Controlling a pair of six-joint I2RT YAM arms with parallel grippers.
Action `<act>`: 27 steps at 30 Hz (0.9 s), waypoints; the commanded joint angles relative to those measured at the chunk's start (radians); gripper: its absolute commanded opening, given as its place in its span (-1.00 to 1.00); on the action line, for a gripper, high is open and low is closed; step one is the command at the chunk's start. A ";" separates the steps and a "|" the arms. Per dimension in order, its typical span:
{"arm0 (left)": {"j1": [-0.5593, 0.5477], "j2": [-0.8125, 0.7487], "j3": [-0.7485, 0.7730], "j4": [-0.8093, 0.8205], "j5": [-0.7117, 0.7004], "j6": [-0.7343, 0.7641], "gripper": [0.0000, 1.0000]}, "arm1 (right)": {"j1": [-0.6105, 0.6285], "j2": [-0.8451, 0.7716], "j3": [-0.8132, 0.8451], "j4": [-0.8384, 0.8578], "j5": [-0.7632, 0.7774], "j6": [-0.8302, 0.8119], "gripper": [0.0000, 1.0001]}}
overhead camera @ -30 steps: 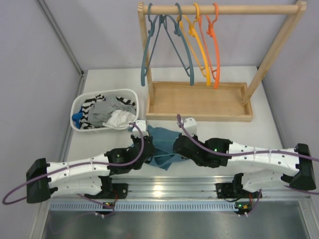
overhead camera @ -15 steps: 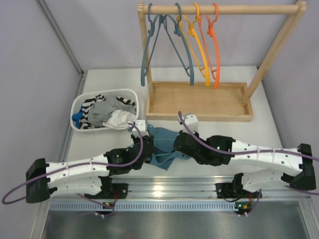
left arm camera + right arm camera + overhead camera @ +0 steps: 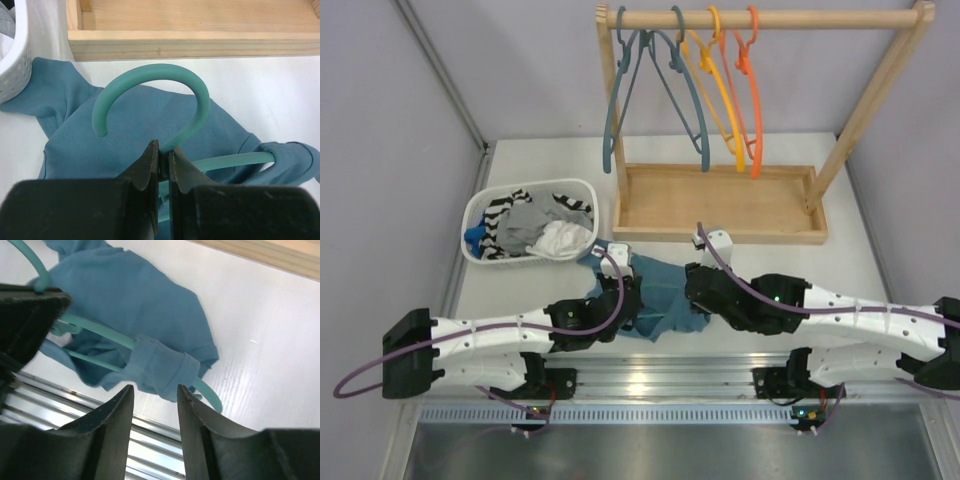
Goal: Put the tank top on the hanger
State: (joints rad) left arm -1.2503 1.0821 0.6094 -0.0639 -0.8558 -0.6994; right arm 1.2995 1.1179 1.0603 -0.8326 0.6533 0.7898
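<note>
The dusty teal-blue tank top (image 3: 665,292) lies crumpled on the white table between my two arms. The light teal-green hanger (image 3: 165,75) is threaded through it, hook pointing toward the wooden rack. My left gripper (image 3: 163,150) is shut on the hanger's neck just under the hook. One ribbed strap (image 3: 160,365) wraps the hanger's arm (image 3: 100,331), whose tip (image 3: 212,397) pokes out past it. My right gripper (image 3: 155,387) is open just short of that strap, with nothing between its fingers.
A wooden rack (image 3: 720,205) stands behind the tank top, with slate-blue (image 3: 690,100), yellow (image 3: 720,90) and orange (image 3: 752,100) hangers on its rod. A white basket (image 3: 582,187) of clothes sits at the left. A metal rail (image 3: 650,385) runs along the near table edge.
My right gripper has opened and let go of the tank top. Both arms and the garment on the hanger have shifted a little to the right.
</note>
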 commanded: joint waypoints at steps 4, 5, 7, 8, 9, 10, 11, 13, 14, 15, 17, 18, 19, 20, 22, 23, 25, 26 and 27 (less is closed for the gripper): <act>-0.005 -0.025 0.032 0.067 0.014 0.031 -1.00 | -0.017 -0.130 -0.111 0.010 -0.023 0.034 -0.06; -0.005 -0.024 0.041 0.040 0.018 0.038 -1.00 | -0.017 -0.139 -0.124 0.023 -0.030 0.028 -0.05; -0.005 -0.022 0.059 0.006 0.032 0.060 -1.00 | -0.017 -0.171 -0.131 0.079 -0.064 -0.021 -0.01; -0.005 -0.018 0.079 -0.007 0.037 0.072 -1.00 | -0.017 -0.187 -0.141 0.113 -0.079 -0.049 0.01; -0.005 -0.017 0.093 -0.025 0.049 0.089 -1.00 | -0.017 -0.203 -0.148 0.147 -0.118 -0.111 0.04; -0.005 -0.017 0.105 -0.051 0.058 0.101 -1.00 | -0.017 -0.239 -0.154 0.179 -0.139 -0.142 0.06; -0.005 -0.025 0.125 -0.063 0.067 0.115 -1.00 | -0.017 -0.253 -0.166 0.257 -0.170 -0.176 0.09; -0.005 -0.037 0.144 -0.091 0.099 0.133 -1.00 | -0.019 -0.280 -0.175 0.326 -0.234 -0.273 0.12; -0.005 -0.057 0.157 -0.105 0.113 0.143 -1.00 | -0.017 -0.283 -0.183 0.381 -0.254 -0.302 0.13; -0.005 -0.065 0.167 -0.117 0.127 0.147 -1.00 | -0.017 -0.283 -0.181 0.406 -0.268 -0.355 0.16; -0.005 -0.083 0.191 -0.134 0.170 0.169 -1.00 | -0.020 -0.270 -0.160 0.437 -0.291 -0.435 0.18; -0.005 -0.088 0.199 -0.139 0.185 0.179 -1.00 | -0.022 -0.261 -0.146 0.458 -0.309 -0.460 0.18; -0.005 -0.093 0.205 -0.142 0.199 0.184 -1.00 | -0.022 -0.239 -0.131 0.466 -0.323 -0.483 0.17; -0.005 -0.103 0.214 -0.145 0.221 0.189 -1.00 | -0.026 -0.227 -0.105 0.471 -0.337 -0.503 0.17; -0.005 -0.113 0.223 -0.151 0.239 0.204 -1.00 | -0.046 -0.189 -0.083 0.466 -0.382 -0.544 0.15; -0.006 -0.125 0.234 -0.160 0.245 0.209 -1.00 | -0.052 -0.181 -0.073 0.467 -0.395 -0.552 0.15; -0.006 -0.132 0.246 -0.180 0.261 0.225 -1.00 | -0.081 -0.175 -0.072 0.478 -0.450 -0.558 0.13; -0.006 -0.145 0.257 -0.186 0.267 0.230 -1.00 | -0.104 -0.176 -0.083 0.487 -0.478 -0.558 0.13; -0.006 -0.149 0.262 -0.191 0.271 0.236 -1.00 | -0.118 -0.182 -0.091 0.501 -0.541 -0.558 0.14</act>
State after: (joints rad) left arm -1.2510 0.9718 0.8097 -0.2497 -0.6235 -0.5030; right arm 1.2266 0.9466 0.9386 -0.4164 0.2546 0.2909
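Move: The gathered edge of the tank top on the hanger's right arm is about 2 cm ahead of the right gripper and 4 cm below it, straight in line sideways. The hanger's neck, held by the left gripper, lies roughly 9 cm left and 3 cm farther out, 4 cm lower; the hanger's right tip is some 5 cm right, 1 cm ahead and 5 cm down. From the left gripper the gathered edge is about 9 cm right, 1 cm back and level. Dip the right gripper slightly right, down and back off the tank top, opening the fingers wider, then swing it about 7 cm left and up over the hanger's right arm towards the left gripper, turning some 30 degrees counter-clockwise. Meanwhile keep the left grip on the neck, raise the hanger about 7 cm, draw it slightly back and right and turn it clockwise. ##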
